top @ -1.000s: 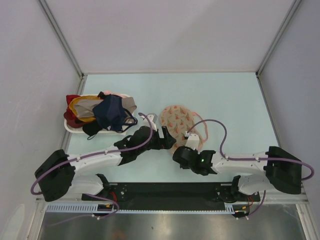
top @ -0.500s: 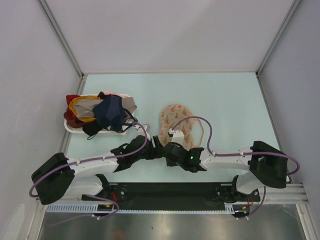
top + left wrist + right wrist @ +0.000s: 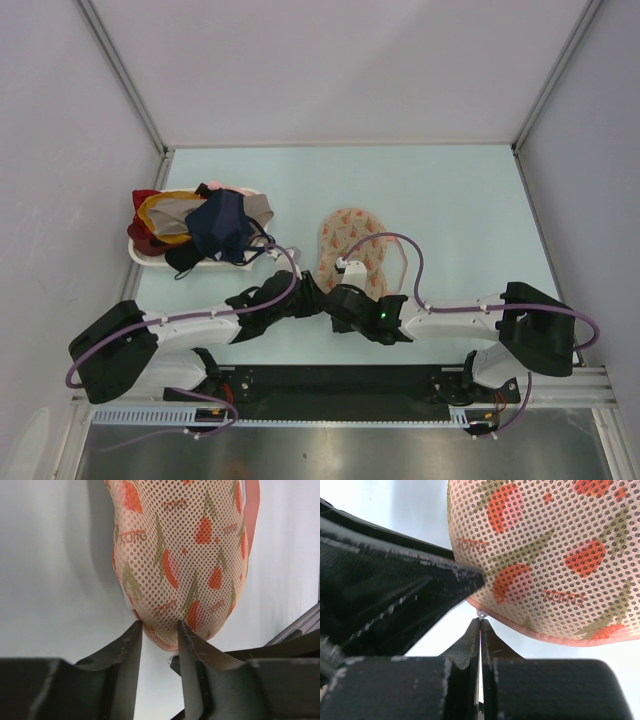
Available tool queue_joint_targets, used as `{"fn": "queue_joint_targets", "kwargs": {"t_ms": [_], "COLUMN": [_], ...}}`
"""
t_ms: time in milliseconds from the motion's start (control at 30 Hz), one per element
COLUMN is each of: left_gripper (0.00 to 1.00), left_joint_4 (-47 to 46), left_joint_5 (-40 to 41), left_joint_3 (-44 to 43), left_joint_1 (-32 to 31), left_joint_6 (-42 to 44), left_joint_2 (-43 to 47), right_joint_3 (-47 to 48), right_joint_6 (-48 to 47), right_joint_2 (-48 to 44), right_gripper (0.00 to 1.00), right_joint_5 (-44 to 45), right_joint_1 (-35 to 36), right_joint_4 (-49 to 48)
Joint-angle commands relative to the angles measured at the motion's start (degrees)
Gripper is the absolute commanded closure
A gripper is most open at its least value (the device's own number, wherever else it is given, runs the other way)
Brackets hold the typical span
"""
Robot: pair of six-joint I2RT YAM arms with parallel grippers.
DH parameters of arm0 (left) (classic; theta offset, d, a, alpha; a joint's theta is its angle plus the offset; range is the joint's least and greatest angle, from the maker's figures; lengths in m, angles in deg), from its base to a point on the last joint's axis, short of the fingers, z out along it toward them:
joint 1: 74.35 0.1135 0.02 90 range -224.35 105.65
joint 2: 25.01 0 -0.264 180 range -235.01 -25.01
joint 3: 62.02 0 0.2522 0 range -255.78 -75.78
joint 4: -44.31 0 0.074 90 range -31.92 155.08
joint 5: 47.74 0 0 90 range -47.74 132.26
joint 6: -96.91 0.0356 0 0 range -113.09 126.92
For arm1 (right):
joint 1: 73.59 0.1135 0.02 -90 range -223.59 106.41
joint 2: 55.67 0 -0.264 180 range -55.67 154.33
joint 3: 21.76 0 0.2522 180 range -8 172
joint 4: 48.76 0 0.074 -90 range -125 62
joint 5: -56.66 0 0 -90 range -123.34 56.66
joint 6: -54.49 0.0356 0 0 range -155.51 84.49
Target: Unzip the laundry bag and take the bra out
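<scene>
The laundry bag (image 3: pixel 350 240), beige-pink mesh with red-orange motifs, lies at mid table; the bra is hidden. Both grippers meet at its near end. My left gripper (image 3: pixel 318 296) straddles that end: in the left wrist view the bag (image 3: pixel 180 555) hangs down between the fingertips of the gripper (image 3: pixel 159 627), jaws open and narrow, the left fingertip (image 3: pixel 136 630) just at the pink edging. My right gripper (image 3: pixel 480 622) is shut on the small white zip pull (image 3: pixel 480 614) under the bag's rim (image 3: pixel 555 555). The left finger (image 3: pixel 420 595) lies close beside it.
A white tray (image 3: pixel 140 255) at the left holds a heap of navy, red and yellow garments (image 3: pixel 205 222). Grey walls close in the table on three sides. A black rail (image 3: pixel 330 385) runs along the near edge between the arm bases.
The right gripper has shifted left to the bag's near end. The left gripper has drawn back there and its jaws have narrowed round the bag's tip. The bag looks narrower.
</scene>
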Motion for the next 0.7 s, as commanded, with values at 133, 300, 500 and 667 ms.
{"fn": "queue_joint_targets", "kwargs": {"t_ms": [133,300,500,667], "left_gripper": [0.72,0.96,1.00,1.00], "left_joint_4": [-4.40,-4.41,-3.44,-2.47], "left_joint_5": [1.31,2.01,2.97,3.76], "left_joint_3": [0.33,0.15,-0.11,-0.02], "left_joint_1": [-0.25,-0.25,-0.25,-0.16], "left_joint_6": [-1.86,-1.95,-1.78,-1.43], "left_joint_2": [-2.16,-2.08,-1.73,-1.46], "right_joint_3": [1.57,1.57,1.22,1.13], "right_joint_6": [-0.18,-0.09,0.26,0.78], "right_joint_2": [-0.86,-0.86,-0.77,-0.59], "right_gripper": [1.00,1.00,1.00,1.00], "right_joint_5": [0.07,0.07,0.24,0.94], "right_joint_1": [0.74,0.82,0.82,0.82], "right_joint_4": [-2.57,-2.39,-1.96,-0.64]}}
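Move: The laundry bag's near-left edge, which the left fingers straddle, lies about 1 cm ahead and 1 cm to the right of the left hand, roughly 1 cm below it. The zipper pull is about 2 cm back and 2 cm right of that hand; the bag's strap loop stands some 8 cm ahead and 18 cm right, 3 cm lower. From the right hand, the pull is right at its fingertips and that bag edge is about 3 cm ahead, 3 cm left. Barely shifting, about half a centimetre forward and to the right, the left hand closes its fingers from roughly half open to fully shut, pinching the bag's fabric at the near-left edge just beyond the zipper pull. The right hand stays in place beside it with its fingers shut, keeping its hold on the pull. ##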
